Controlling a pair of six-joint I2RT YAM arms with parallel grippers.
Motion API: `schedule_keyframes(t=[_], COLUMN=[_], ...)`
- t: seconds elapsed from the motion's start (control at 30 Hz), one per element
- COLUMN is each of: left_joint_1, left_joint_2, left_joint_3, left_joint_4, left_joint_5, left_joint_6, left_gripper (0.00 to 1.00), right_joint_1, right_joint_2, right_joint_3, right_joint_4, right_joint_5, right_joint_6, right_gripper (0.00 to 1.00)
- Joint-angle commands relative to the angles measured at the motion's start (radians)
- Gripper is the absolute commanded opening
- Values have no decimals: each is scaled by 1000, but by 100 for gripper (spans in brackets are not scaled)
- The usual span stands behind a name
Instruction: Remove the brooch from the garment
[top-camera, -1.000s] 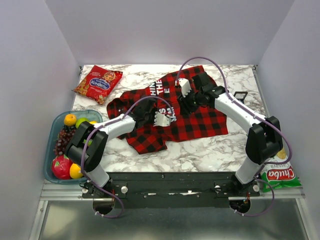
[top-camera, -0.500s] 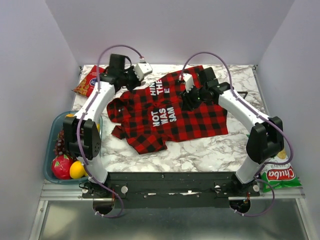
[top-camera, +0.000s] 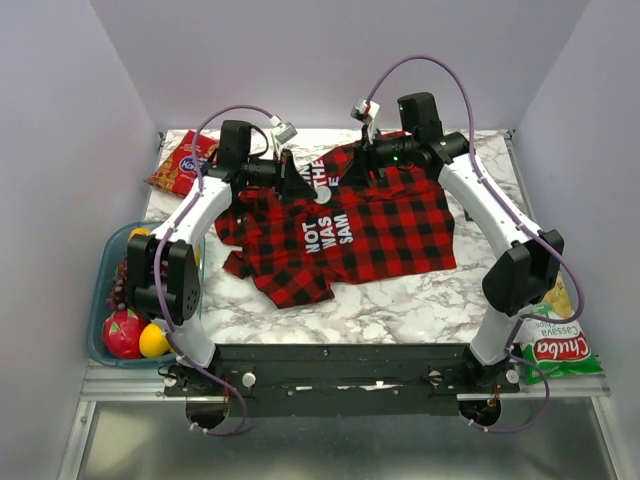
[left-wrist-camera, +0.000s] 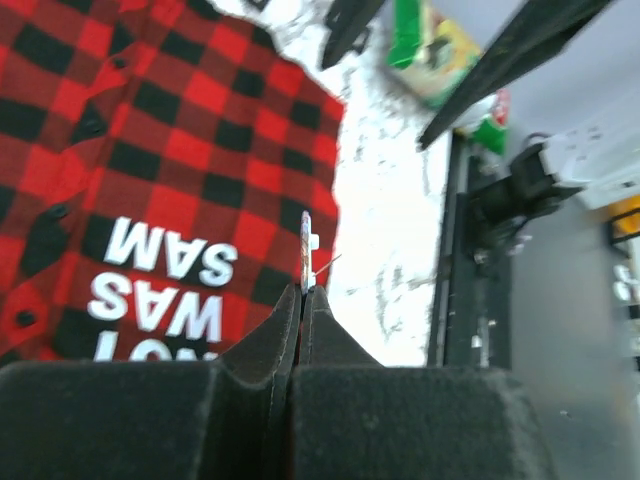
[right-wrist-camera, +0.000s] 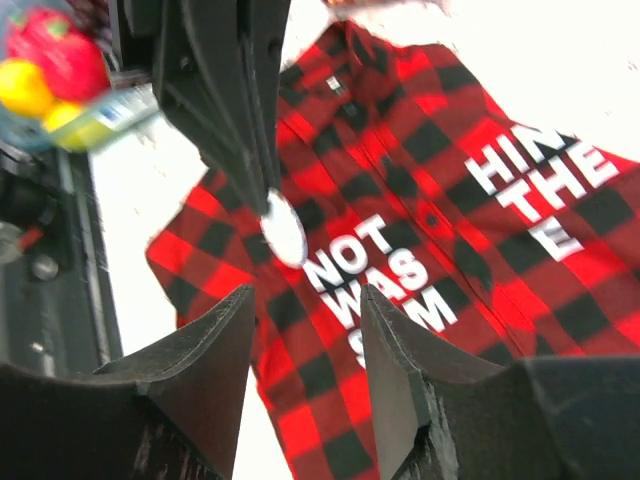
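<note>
The garment (top-camera: 385, 230), a red-and-black checked shirt with white lettering, lies spread on the marble table; it also fills the left wrist view (left-wrist-camera: 150, 170) and the right wrist view (right-wrist-camera: 420, 200). My left gripper (top-camera: 303, 186) (left-wrist-camera: 305, 288) is shut on the brooch (top-camera: 322, 197), a small silvery disc held in the air above the shirt's left part. The brooch shows edge-on (left-wrist-camera: 306, 245) at my fingertips, and as a pale round disc (right-wrist-camera: 283, 228) under the left fingers (right-wrist-camera: 235, 120). My right gripper (top-camera: 362, 165) (right-wrist-camera: 305, 295) hangs open above the shirt's back part, holding nothing.
A red snack packet (top-camera: 190, 160) lies at the back left. A blue tray (top-camera: 104, 262) of fruit sits at the left edge. A green chip bag (top-camera: 556, 347) lies at the front right, by the right arm's base.
The left arm left the shirt's lettering, swung up, and now holds the brooch over the shirt. The right gripper lifted off the shirt toward the back.
</note>
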Motion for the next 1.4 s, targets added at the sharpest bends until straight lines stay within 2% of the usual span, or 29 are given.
schedule_keyframes(t=[0.0, 0.03, 0.07, 0.13, 0.17, 0.2, 0.27, 0.57, 1.1, 1.37], left_joint_1=[6, 6, 6, 6, 7, 7, 7, 10, 2, -5], left_joint_2=[-76, -80, -86, -94, -93, -88, -68, -74, -67, -59], left_joint_3=[-65, -94, -112, -192, -224, -253, -291, -283, -292, -272], left_joint_4=[342, 394, 511, 694, 961, 1105, 1337, 1275, 1178, 1126], left_joint_5=[160, 164, 167, 168, 167, 159, 151, 38, -11, -34], left_joint_6=[-357, -400, -444, -662, -783, -987, -1112, -1078, -1005, -969], left_gripper=[0, 0, 0, 0, 0, 0, 0, 0, 0, 0], right_joint_1=[3, 3, 3, 3, 3, 3, 3, 3, 3, 15], right_joint_2=[41, 41, 36, 24, 19, 16, 7, -1, 1, -28], right_joint_3=[57, 59, 51, 39, 24, 17, 8, 8, -38, -56], right_joint_4=[-10, -17, -18, -20, -20, -20, -17, -21, 161, 177], right_joint_5=[-105, -106, -106, -111, -114, -119, -123, -172, -252, -113], right_joint_6=[70, 64, 61, 59, 59, 68, 81, 105, 352, 377], right_gripper=[55, 55, 55, 55, 55, 55, 55, 59, 60, 57])
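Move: The brooch is already pinched in the left fingertips, its middle some 3 cm to the right of the left hand point. The open right fingers wait about 9 cm to the right of the left hand and about 3 cm higher; from the right hand the brooch lies roughly 6 cm left, 3 cm below and 1 cm back. The NOT WAS SAM lettering lies about 17 cm below the left hand, 4 cm right and 2 cm forward. The brooch, still pinched in the shut left fingers, is lifted about 7 cm clear above the garment, with a brief dip back and return, as the left wrist tilts its fingertips up some 20 degrees. The right hand stays open and eases towards the brooch, about 2 cm each left, back and up, its fingertips tilting up while the wrist rolls some 15 degrees; it hasn't closed on the brooch. ##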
